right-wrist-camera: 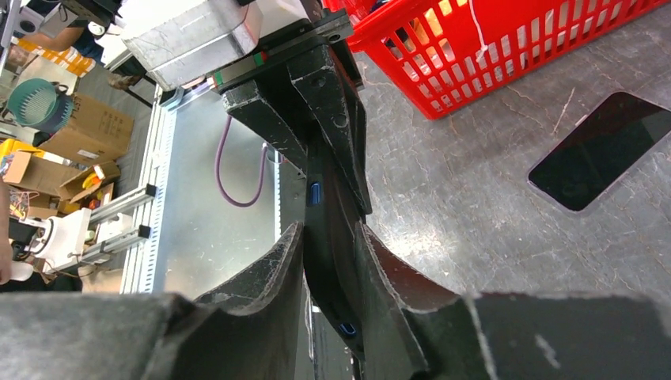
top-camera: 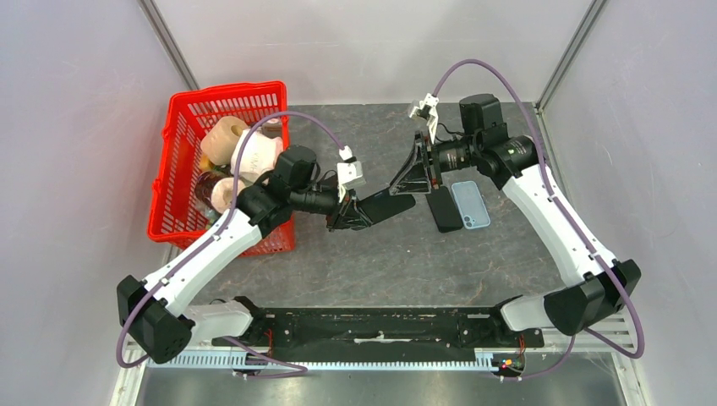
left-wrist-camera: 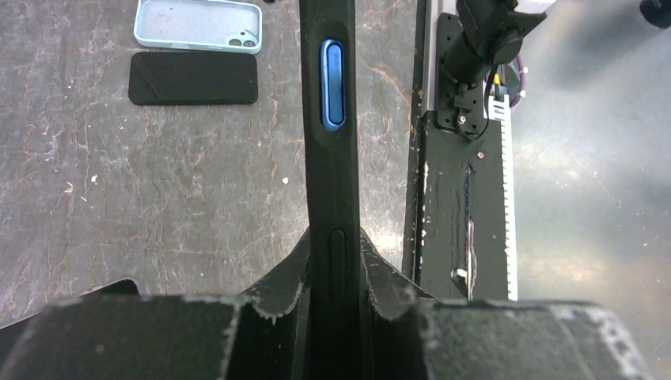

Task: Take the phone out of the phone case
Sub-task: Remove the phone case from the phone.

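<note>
A black phone case (top-camera: 387,205) is held in the air between both arms. In the left wrist view I see the phone case (left-wrist-camera: 332,158) edge on, with a blue side button. My left gripper (left-wrist-camera: 336,265) is shut on that edge. My right gripper (right-wrist-camera: 332,237) is closing on the other end of the phone case (right-wrist-camera: 336,206), which bows slightly between the fingers. From above, the left gripper (top-camera: 359,213) and the right gripper (top-camera: 400,189) stand close together. I cannot make out the phone inside the case.
A bare black phone (top-camera: 444,209) and an empty pale blue case (top-camera: 470,204) lie side by side on the table right of the grippers. A red basket (top-camera: 182,161) with rolls and bottles stands at the left. Grey walls close in both sides.
</note>
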`<state>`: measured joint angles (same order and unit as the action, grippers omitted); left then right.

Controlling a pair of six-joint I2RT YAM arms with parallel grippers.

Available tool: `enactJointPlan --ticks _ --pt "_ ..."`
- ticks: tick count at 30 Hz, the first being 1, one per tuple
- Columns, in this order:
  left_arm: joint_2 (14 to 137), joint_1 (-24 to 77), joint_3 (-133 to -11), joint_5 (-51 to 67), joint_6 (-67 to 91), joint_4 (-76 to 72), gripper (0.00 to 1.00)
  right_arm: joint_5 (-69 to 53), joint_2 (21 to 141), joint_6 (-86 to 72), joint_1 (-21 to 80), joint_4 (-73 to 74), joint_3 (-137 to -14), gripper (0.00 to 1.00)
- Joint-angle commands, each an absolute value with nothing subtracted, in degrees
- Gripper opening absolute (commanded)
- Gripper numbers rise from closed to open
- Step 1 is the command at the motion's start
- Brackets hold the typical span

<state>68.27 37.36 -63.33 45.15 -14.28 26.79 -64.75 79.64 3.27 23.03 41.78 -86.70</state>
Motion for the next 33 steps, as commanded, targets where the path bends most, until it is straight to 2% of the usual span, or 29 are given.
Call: enactJointPlan --ticks 1,3,7,8,16,21,27,33 --pt "68.3 37.5 -64.3 47.7 -9.8 18.8 0.02 -67.1 79.5 1.9 22.9 38.3 -85.1 0.36" --pt "68.6 37.5 -64.2 48.0 -9.6 18.5 0.02 -67.5 79.5 1.4 22.9 37.3 -84.5 0.32" --pt "68.7 37.6 -63.1 48.2 -9.4 17.2 0.02 -69.8 80.1 0.1 22.9 35.4 -83.7 0.02" --pt "68.7 37.7 -62.8 48.1 -9.9 17.1 0.02 -70.4 80.4 0.1 22.9 35.0 -83.7 0.0" --pt "68.5 40.6 -62.5 39.2 -21.1 21.8 0.02 -77.9 83.2 -8.6 22.9 29.0 -82.7 0.0" --pt "69.8 44.5 -65.5 31.6 -26.9 25.3 0.02 -82.6 85.0 -24.5 22.9 13.0 -78.1 0.0" --pt "70.8 47.2 -68.0 26.1 -30.1 27.2 0.02 -84.5 85.7 -45.2 22.9 -13.9 -71.1 0.0" --pt "71.4 49.8 -69.6 21.0 -33.1 28.9 0.02 -85.0 86.8 -47.4 23.1 -16.3 -69.7 0.0"
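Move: The held phone in its black case has its middle some 6 cm right of the left fingers, 2 cm farther out and a little below. From the open right fingers, already around its edge, that middle lies about 3 cm left, 2 cm back and 4 cm down. On the table roughly 30 cm below the right hand, a black phone lies 18 cm right and 10 cm ahead, with the blue case 27 cm right and 11 cm ahead. The right fingers close almost shut and pinch the thin edge of the black case while the hand stays nearly in place, then that hand sinks about 1.5 cm and eases a little forward and left, its fingertips tipping up and swinging back toward the base, some 20 degrees in all. The left hand keeps its grip on the other end, sinking and shifting forward about 1 cm as its fingertips dip and swing forward roughly 15 degrees, so that the two hands twist the case between them. ##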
